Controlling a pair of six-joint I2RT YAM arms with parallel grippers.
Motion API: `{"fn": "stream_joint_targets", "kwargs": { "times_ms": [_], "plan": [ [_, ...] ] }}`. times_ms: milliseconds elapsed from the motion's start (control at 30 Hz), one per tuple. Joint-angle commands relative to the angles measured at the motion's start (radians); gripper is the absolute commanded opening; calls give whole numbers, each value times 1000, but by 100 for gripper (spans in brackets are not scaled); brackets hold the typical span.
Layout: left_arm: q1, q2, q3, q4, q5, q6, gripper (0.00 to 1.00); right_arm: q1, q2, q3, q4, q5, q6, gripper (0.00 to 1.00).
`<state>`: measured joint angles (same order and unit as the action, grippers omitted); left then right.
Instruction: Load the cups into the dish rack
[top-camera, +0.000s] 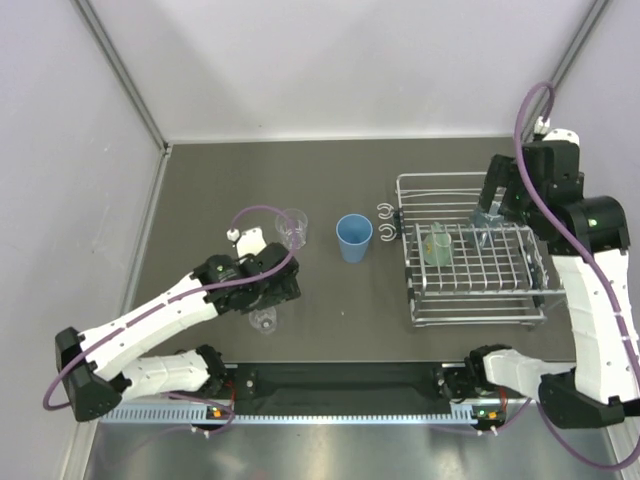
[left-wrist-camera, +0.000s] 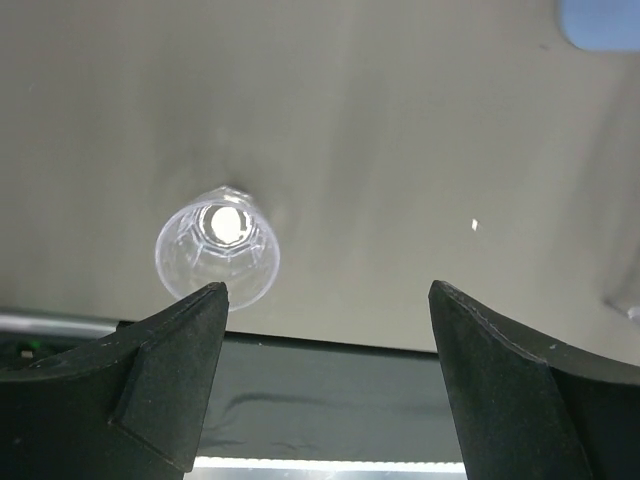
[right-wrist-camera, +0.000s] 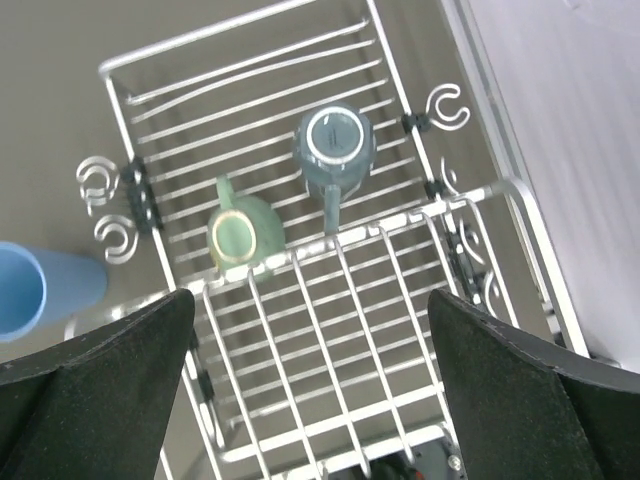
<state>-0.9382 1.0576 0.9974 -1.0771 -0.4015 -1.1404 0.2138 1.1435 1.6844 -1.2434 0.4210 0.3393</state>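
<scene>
The silver wire dish rack (top-camera: 470, 290) stands at the right. In it are a teal-green mug (top-camera: 437, 245) and an upturned mug with a teal handle (top-camera: 486, 226). Both show in the right wrist view, the green mug (right-wrist-camera: 243, 232) and the upturned mug (right-wrist-camera: 335, 148). My right gripper (top-camera: 497, 205) hangs open and empty above the rack (right-wrist-camera: 310, 296). A blue tumbler (top-camera: 353, 238) and a clear tumbler (top-camera: 293, 228) stand mid-table. A smaller clear cup (top-camera: 263, 320) stands nearer me. My left gripper (top-camera: 272, 298) is open above it, with the cup (left-wrist-camera: 217, 252) just beyond its left fingertip (left-wrist-camera: 328, 288).
Two curled hooks (top-camera: 385, 221) stick out of the rack's left side toward the blue tumbler, which also shows in the right wrist view (right-wrist-camera: 30, 290). A black strip (top-camera: 340, 378) runs along the table's near edge. Grey walls close in the table at the back and sides.
</scene>
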Motion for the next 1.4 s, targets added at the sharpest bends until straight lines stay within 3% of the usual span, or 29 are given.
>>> {"fn": "stream_joint_targets", "kwargs": {
  "times_ms": [0,267,467,567,800,1033,1233,1267,1300,1367],
  "plan": [
    [-1,53,44,-84,-50,-145,87,1,-92,50,-73,-75,-121,100],
    [-1,240,93,-196,-54,-274,77,2,-133,185,-192,-97,-103,100],
    [4,340,96,-231,-43,-303,75,2,-160,114,-206,-102,-79,100],
    [6,366,89,-219,-40,-305,73,2,-182,87,-194,-128,-71,100],
    [13,377,43,-178,-46,-317,54,2,-208,60,-156,-217,-46,100],
    [27,401,18,-165,-56,-320,51,2,-234,55,-116,-315,-23,100],
    [41,415,0,-135,-50,-305,35,1,-246,40,-94,-373,-17,100],
    [44,415,-2,-130,-48,-300,28,2,-245,38,-93,-378,-17,100],
    [45,416,-3,-127,-40,-297,14,2,-246,37,-93,-378,-17,100],
    [50,417,-8,-119,-36,-292,6,2,-251,37,-91,-380,-14,100]
  ]
}}
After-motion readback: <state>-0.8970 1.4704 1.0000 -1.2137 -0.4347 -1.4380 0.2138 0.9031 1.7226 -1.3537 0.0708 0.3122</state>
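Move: The near clear glass stands some 12 cm below the left hand, about 4 cm to its left and 3 cm back. Beyond, from the same hand, the far clear glass is roughly 20 cm ahead and 2 cm right, the blue cup 17 cm ahead and 18 cm right. From the right hand the near glass lies about 53 cm left, 12 cm back and 31 cm below. Left hand sinks about 8 cm, closing on the near glass's rim; open right hand draws back as far. ##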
